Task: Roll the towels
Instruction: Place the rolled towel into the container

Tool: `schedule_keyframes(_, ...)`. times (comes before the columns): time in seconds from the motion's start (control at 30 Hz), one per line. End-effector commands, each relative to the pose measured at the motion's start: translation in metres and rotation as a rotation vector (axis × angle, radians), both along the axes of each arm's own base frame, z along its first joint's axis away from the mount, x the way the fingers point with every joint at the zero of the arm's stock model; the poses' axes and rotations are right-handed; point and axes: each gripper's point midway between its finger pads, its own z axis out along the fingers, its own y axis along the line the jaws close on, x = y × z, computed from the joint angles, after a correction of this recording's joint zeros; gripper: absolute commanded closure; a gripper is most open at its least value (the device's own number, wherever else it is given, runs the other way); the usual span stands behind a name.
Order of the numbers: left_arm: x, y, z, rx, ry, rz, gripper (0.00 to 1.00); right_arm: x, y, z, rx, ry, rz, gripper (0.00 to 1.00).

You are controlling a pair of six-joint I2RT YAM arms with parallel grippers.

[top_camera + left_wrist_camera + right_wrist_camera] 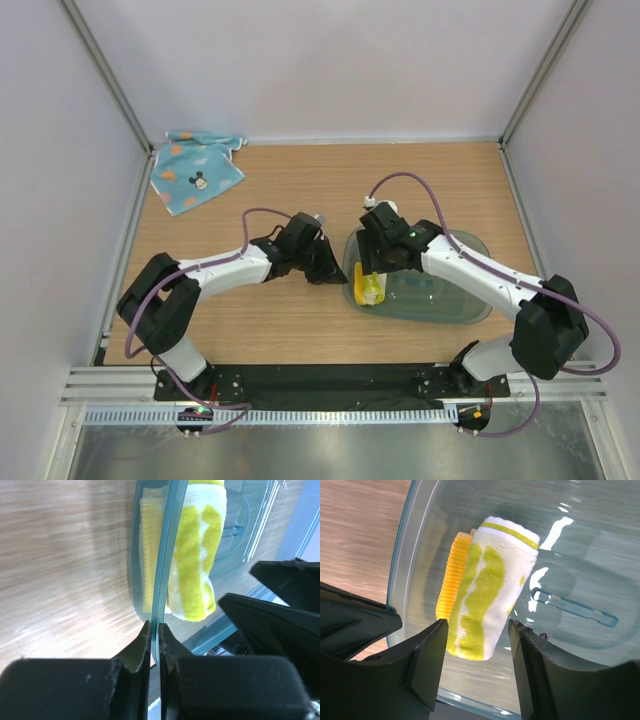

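Note:
The yellow towel (pixel 369 289) lies rolled up inside the clear bluish tub (pixel 455 300), close to its left wall. My right gripper (pixel 477 630) stands open over the roll (pixel 485 590), one finger on each side of its near end, with a gap at the right finger. My left gripper (pixel 154 627) is shut on the tub's thin left rim (pixel 167 555), and the yellow roll (pixel 197 565) shows just behind that rim. The light blue towel (pixel 195 172) with the mouse face lies loosely spread at the far left corner of the table.
The tub's floor (pixel 580 545) has a moulded ridge to the right of the roll. White walls with metal posts (pixel 110 90) close the table on three sides. Both arms meet near the tub's left edge.

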Motion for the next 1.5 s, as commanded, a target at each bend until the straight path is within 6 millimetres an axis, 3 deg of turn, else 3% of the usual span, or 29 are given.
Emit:
schedule_keyframes(0.0,-0.009,0.004,-0.003,0.022,0.029,0.028,0.93,0.004,-0.013,0.023,-0.024,-0.056,-0.031,0.39)
schedule_keyframes(0.27,-0.018,-0.011,-0.009,0.034,0.052,0.020,0.93,0.004,-0.026,0.028,-0.017,-0.070,-0.069,0.39)
schedule_keyframes(0.43,-0.023,-0.023,-0.014,0.039,0.071,0.017,0.94,-0.001,-0.037,0.020,-0.019,-0.040,-0.100,0.40)
schedule_keyframes(0.53,-0.023,-0.031,-0.013,0.036,0.072,0.013,0.94,-0.004,-0.048,0.009,-0.019,-0.009,-0.143,0.55)
schedule_keyframes(0.6,-0.023,-0.035,-0.014,0.036,0.078,0.009,0.94,-0.012,-0.052,-0.004,-0.008,0.036,-0.156,0.70)
schedule_keyframes(0.8,-0.018,-0.040,-0.011,0.026,0.075,0.012,0.94,-0.036,-0.060,-0.033,-0.009,0.133,-0.194,0.82)
schedule_keyframes(1.03,-0.020,-0.041,-0.017,0.038,0.086,0.012,0.95,-0.051,-0.049,-0.040,0.096,0.170,-0.186,0.88)
schedule_keyframes(1.2,-0.022,-0.047,-0.019,0.040,0.088,0.003,0.95,-0.064,-0.035,-0.064,0.154,0.229,-0.177,0.94)
schedule_keyframes(1.47,-0.023,-0.054,-0.020,0.039,0.091,0.004,0.95,-0.054,-0.031,-0.069,0.152,0.187,-0.169,0.98)
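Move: The rolled towel lies in the container almost straight under the open right hand, about 8 cm below and 1 cm to its left. The container's middle is some 10 cm to that hand's right, about 8 cm below. The left hand still grips the container's left rim near its near corner; from it the towel is about 3 cm ahead, 6 cm right and 7 cm lower, the container's middle roughly 16 cm right and 2 cm ahead. Right fingertips come down onto the top of the rolled towel towards its near end and press there, closing from half open to nearly shut; the hand first rises slightly going right, then sweeps back and down about 6 cm, ending with a short shift left. The left keeps its pinch on the rim and drags the container about 5 cm right and a little back. ##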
